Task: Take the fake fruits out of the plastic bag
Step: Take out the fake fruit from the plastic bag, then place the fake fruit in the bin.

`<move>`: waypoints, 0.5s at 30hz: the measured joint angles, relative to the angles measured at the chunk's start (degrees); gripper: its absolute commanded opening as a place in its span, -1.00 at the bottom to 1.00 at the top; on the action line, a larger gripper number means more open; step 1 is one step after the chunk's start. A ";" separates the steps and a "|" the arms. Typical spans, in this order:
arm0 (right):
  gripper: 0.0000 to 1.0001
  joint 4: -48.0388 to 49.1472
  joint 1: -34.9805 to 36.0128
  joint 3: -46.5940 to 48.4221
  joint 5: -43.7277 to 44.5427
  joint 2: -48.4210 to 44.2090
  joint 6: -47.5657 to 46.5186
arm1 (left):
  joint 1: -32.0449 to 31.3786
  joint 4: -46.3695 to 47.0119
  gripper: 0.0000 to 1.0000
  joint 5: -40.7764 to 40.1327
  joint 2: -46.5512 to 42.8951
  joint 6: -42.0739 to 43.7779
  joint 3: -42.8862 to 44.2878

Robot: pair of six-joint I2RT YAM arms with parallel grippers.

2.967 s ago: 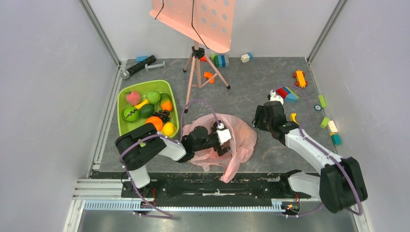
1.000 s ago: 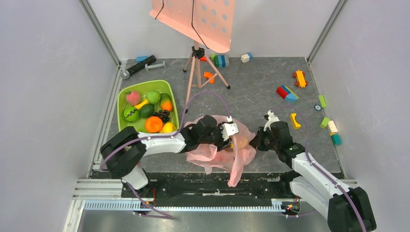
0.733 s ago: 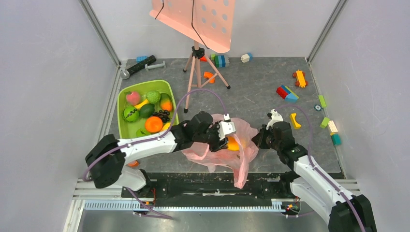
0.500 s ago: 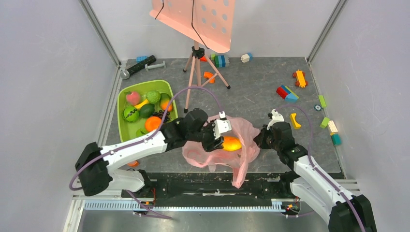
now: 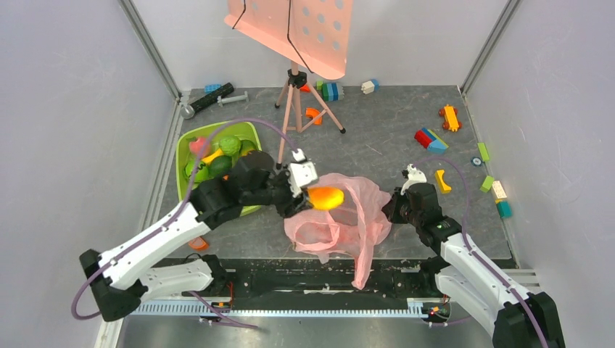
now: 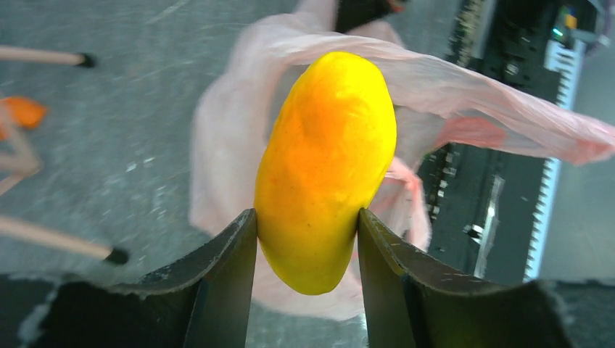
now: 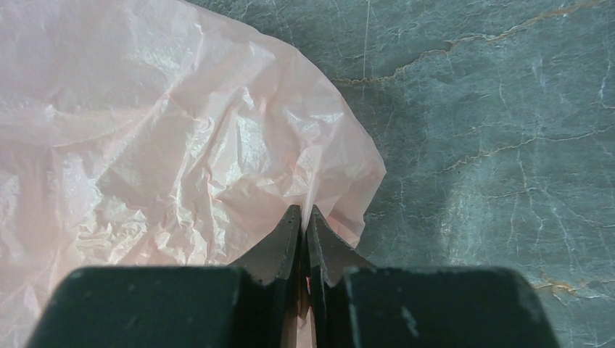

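My left gripper [image 5: 309, 197] is shut on a yellow-orange fake fruit [image 5: 325, 197], held in the air just left of and above the plastic bag [image 5: 341, 225]. In the left wrist view the fruit [image 6: 326, 167] sits squeezed between both fingers [image 6: 232, 261], with the pink bag [image 6: 225, 130] below it. My right gripper [image 5: 392, 210] is shut on the bag's right edge. The right wrist view shows its jaws [image 7: 303, 214] pinching a fold of the crinkled bag [image 7: 145, 130]. Several other fake fruits [image 5: 229, 144] lie in the green tray [image 5: 184, 139], partly hidden by my left arm.
A tripod [image 5: 294, 94] carrying a pink perforated panel [image 5: 304, 29] stands behind the bag. Toy blocks [image 5: 429, 139], a yellow car [image 5: 450, 117] and small pieces [image 5: 499, 192] lie to the right. A black tool [image 5: 214, 96] rests at the back left.
My left gripper has lifted the yellow-orange fruit out of the bag and carried it left toward the green tray. My right gripper moved in and closed on the bag's right edge.
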 measured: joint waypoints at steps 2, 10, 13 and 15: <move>-0.85 0.00 0.00 0.00 -0.02 0.00 -0.15 | 2.99 -1.11 0.04 -1.05 -2.08 -0.22 0.90; -0.85 0.09 0.00 0.00 -0.68 0.00 -0.33 | 19.08 -1.92 0.05 -8.33 -12.72 -2.43 0.22; -0.85 0.20 0.00 0.00 -1.03 0.00 -0.33 | 25.53 -1.33 0.08 -11.85 -14.60 -3.67 -2.45; -0.85 0.50 0.00 0.00 -1.57 0.00 -0.31 | 30.60 -0.33 0.11 -12.96 -14.40 -5.05 -4.66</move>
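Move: Some 28 cm to the left of the left hand, which already holds the yellow mango, and about 18 cm ahead lies the middle of the green basket, roughly 21 cm lower. Below this hand sits the open plastic bag, about 4 cm ahead and 7 cm to the right. A tripod foot stands about 20 cm ahead and 11 cm to the left. From the right hand, the basket lies about 49 cm left and 12 cm ahead, a little lower. Swinging the mango away from above the bag towards the basket, the left hand travels about 17 cm left and 10 cm forward, rising some 5 cm before beginning to sink. The wrist swings about 45 degrees counter-clockwise, while the fingers keep their grip; the right hand stays put, still pinching the bag's right side. ##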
